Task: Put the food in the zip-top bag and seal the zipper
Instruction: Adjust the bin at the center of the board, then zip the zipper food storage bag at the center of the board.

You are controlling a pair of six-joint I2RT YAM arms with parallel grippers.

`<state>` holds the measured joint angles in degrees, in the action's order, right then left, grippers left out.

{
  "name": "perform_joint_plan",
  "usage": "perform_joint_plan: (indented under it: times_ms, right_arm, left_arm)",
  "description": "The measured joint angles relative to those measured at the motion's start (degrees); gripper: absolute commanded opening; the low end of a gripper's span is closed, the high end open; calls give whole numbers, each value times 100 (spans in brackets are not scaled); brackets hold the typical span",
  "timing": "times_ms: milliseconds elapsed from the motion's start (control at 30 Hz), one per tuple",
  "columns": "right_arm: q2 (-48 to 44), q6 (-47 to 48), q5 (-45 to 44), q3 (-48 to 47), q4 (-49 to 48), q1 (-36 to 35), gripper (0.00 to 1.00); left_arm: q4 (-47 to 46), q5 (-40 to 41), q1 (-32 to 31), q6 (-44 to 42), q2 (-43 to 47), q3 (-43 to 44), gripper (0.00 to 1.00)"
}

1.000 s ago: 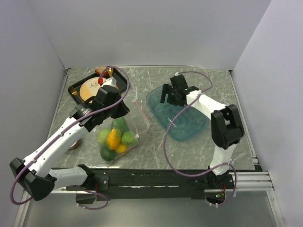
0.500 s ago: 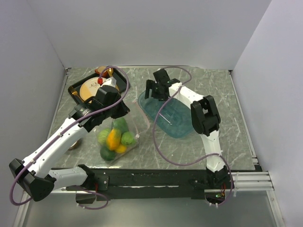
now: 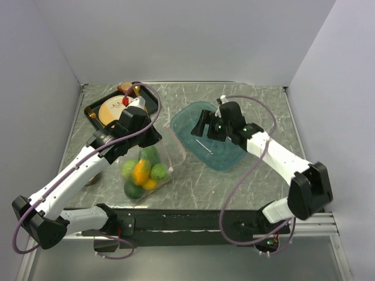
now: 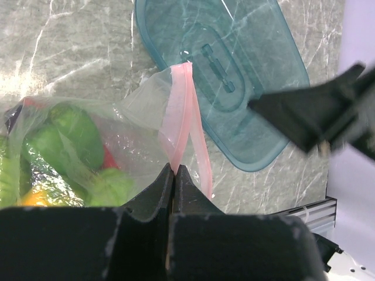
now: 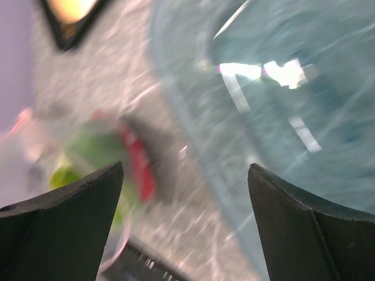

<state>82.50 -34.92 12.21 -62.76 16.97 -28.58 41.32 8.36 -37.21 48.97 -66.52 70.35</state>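
The zip-top bag (image 3: 146, 170) lies on the table left of centre, with green, yellow and orange food (image 3: 140, 172) inside. In the left wrist view the food (image 4: 76, 137) shows green with a bit of red through the clear plastic. My left gripper (image 4: 173, 168) is shut on the pink zipper (image 4: 183, 111) at the bag's mouth, which is held raised. From above, the left gripper (image 3: 156, 139) sits over the bag's far edge. My right gripper (image 3: 203, 126) hangs open and empty over the left part of the teal tub (image 3: 228, 155). Its wrist view is blurred; the right gripper (image 5: 184, 175) faces the bag and a red piece (image 5: 137, 164).
A black tray (image 3: 94, 111) holding a round wooden item stands at the back left. The teal tub (image 4: 234, 76) lies just right of the bag's mouth. Grey walls close in the table on the left, back and right.
The right arm has swung its elbow out to the right, and its open gripper has come from the tub's far left rim to above the tub's left part. The left arm has stayed still.
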Motion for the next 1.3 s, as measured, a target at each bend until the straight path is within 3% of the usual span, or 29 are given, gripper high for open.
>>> perform_joint_plan:
  times_ms: [167,433,533,567,633,667,767,867,1100,1200,1233,1300]
  right_arm:
    - [-328,-251,409,433,-334,-529,92]
    - [225,-343,761,273,-588,-767,87]
    - [522,-339,879,61,-643,-780,76]
    - [605,-334,931,-7,-669,-782,64]
    - [745,-330,1045,-92,-765,-782,54]
    - [800,-339,1126,-114,-844,-782,39]
    - [955,-350,1296,-179,-992,-782,11]
    - [1001,-398,1364,-181,-1086,-782,0]
    - [748,-837,739,330,-1703,-680,0]
    - [789,-975,632,330,-1777,-612,0]
    - [791,-1036,588,330,-1827,-610,0]
    - [791,-1106,498,330,-1943,-610,0]
  left_arm:
    - [-13,-22,0,-2,-2,0,1]
    - [-59,-168,-11,-2,-4,-46,3]
    - [-105,-254,-11,-4,-4,-105,3]
    - [-120,-282,-13,-4,-4,-118,3]
    - [-149,-354,-15,-13,-4,-136,2]
    - [-168,-413,-15,-22,-4,-155,2]
    - [-175,-538,-28,-28,-13,-173,4]
    - [-216,-682,-42,-74,-74,-173,6]
    - [-428,-1099,-262,-275,-260,-350,15]
    - [-417,-1215,-463,-330,-328,-474,29]
    - [-411,-1224,-549,-337,-380,-479,44]
    - [-413,-1202,-730,-358,-455,-479,57]
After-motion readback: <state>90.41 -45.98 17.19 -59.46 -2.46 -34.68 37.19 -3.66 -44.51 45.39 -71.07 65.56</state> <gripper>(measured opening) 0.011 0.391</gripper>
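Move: The bag's pink zipper rim, on the stretch towards its far end, lies about 9 cm to the right hand's left, 3 cm back and 2 cm lower; the bin's middle is some 5 cm to that hand's right, 1 cm ahead and 13 cm below. The left hand, still shut on the rim, has the zipper's near end about 6 cm back, 5 cm to its right and 7 cm lower, with the bagged food some 8 cm to its left, level fore and aft, and 14 cm below. The open right hand swings back and left away from over the bin, carries on left to about 9 cm out, shuts its fingers on the pink zipper rim, and then keeps the pinch while drawing some 2 cm back to the right and 3 cm forward, its left side rolled up a little. The left hand creeps at first and then speeds up, going right, back and down about 9 cm in all towards the zipper's near end and turning some 20 degrees clockwise, and opens its fingers to well under half, letting go of the rim late on. ##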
